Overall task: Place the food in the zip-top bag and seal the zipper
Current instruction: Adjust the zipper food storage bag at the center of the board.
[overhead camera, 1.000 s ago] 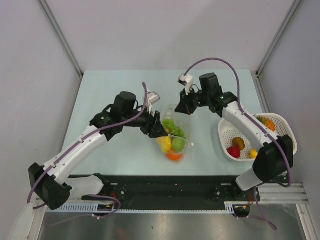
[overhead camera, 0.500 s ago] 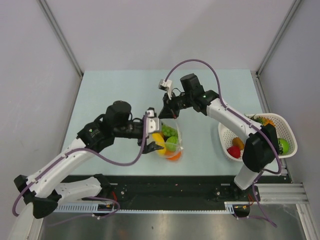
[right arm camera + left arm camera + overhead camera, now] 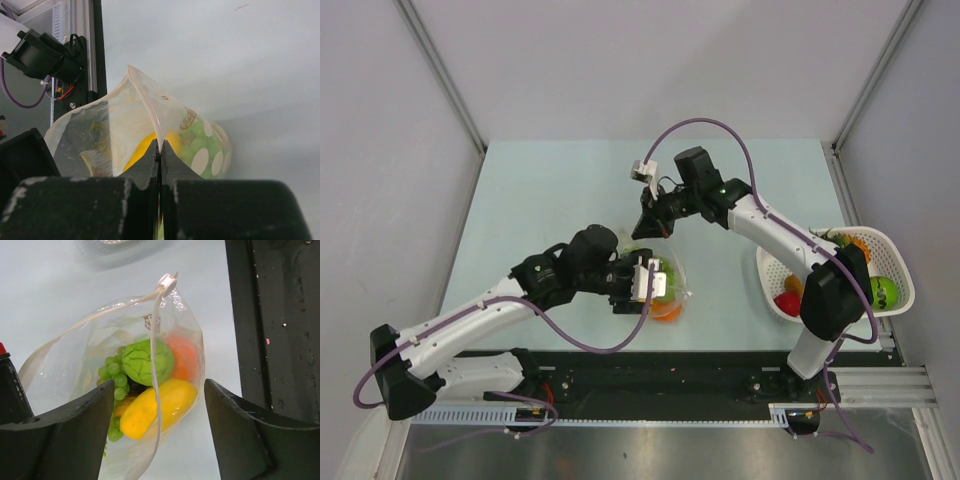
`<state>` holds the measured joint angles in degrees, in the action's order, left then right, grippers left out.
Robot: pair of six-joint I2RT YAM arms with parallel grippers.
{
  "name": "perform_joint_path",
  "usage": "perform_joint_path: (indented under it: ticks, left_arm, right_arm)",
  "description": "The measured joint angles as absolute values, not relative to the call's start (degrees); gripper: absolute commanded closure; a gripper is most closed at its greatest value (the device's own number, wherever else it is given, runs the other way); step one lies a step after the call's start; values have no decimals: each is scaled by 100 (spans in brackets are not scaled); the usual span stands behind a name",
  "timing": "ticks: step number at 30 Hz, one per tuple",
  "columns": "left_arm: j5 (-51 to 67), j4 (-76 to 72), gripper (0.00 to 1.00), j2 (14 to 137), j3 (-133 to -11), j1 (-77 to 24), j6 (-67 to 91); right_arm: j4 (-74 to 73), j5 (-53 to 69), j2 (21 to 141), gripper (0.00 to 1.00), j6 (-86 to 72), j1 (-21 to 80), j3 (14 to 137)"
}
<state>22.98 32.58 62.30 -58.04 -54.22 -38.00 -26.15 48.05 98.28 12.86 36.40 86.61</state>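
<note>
The zip-top bag point(image 3: 100, 360) stands on the table, holding food: a yellow mango point(image 3: 155, 407), a green fruit point(image 3: 147, 360), green grapes point(image 3: 112, 375) and an orange piece point(image 3: 182, 355). Its whitish zipper point(image 3: 154, 385) runs down the middle of the left wrist view, with the slider point(image 3: 167, 281) at the far end. My left gripper point(image 3: 160, 385) is open, one finger on each side of the zipper strip and not touching it. My right gripper point(image 3: 160, 146) is shut on the bag's point(image 3: 150, 120) upper edge, holding it up. From above, the bag point(image 3: 670, 278) lies under the left gripper point(image 3: 645, 285) and the right gripper point(image 3: 645, 228).
A white slotted basket point(image 3: 900, 265) stands at the right edge of the table with a red piece point(image 3: 787, 303), a green ball point(image 3: 885, 292) and other food in it. The black rail point(image 3: 280, 315) of the arm bases runs along the near edge, close to the bag.
My left gripper turned and opened wider. My right gripper drew the bag's top edge leftward.
</note>
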Motion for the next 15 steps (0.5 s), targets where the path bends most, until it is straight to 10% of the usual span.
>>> perform_joint_path:
  ticks: [5,8,9,15]
  left_arm:
    - [2058,3229,71,6228,-5778,-5428,-3841]
    - [1959,3256,90,6173,-5688,-5433,-3953]
    - [1944,3275,94,6156,-5662,-5435,-3981]
    - [1964,3358,100,6152,-5655,-5443,-4056]
  right_arm:
    - [-2637,4764,9826,92,1380,3601,8661]
    - [-2703,4700,9821,51,1369,3548,8661]
    - [-2755,4683,9813,32,1382,3518,8670]
    - [-3712,4628,9633,12,1632,2613,9268]
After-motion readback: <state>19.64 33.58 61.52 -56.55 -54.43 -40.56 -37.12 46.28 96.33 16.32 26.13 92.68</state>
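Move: The near rim of the zip-top bag already runs between my left hand's open fingers, about 1 cm ahead, 1 cm left and 1 cm below their closing point. The slider lies about 9 cm to the right, level fore and aft and 2 cm lower; the green cabbage is roughly 5 cm right, 1 ahead and 7 down. My right hand pinches the far rim right at its closing point, the slider some 12 cm back from it, 11 right and 3 lower. I shut my left fingers fully, pinching the near rim between their tips, with only about 1 cm of drift left and down. Once they are mostly closed, my right fingers open wide, let go of the far rim and pull away from the bag, about 7 cm right, 5 forward and a little up, the hand turning some 10 degrees clockwise. ##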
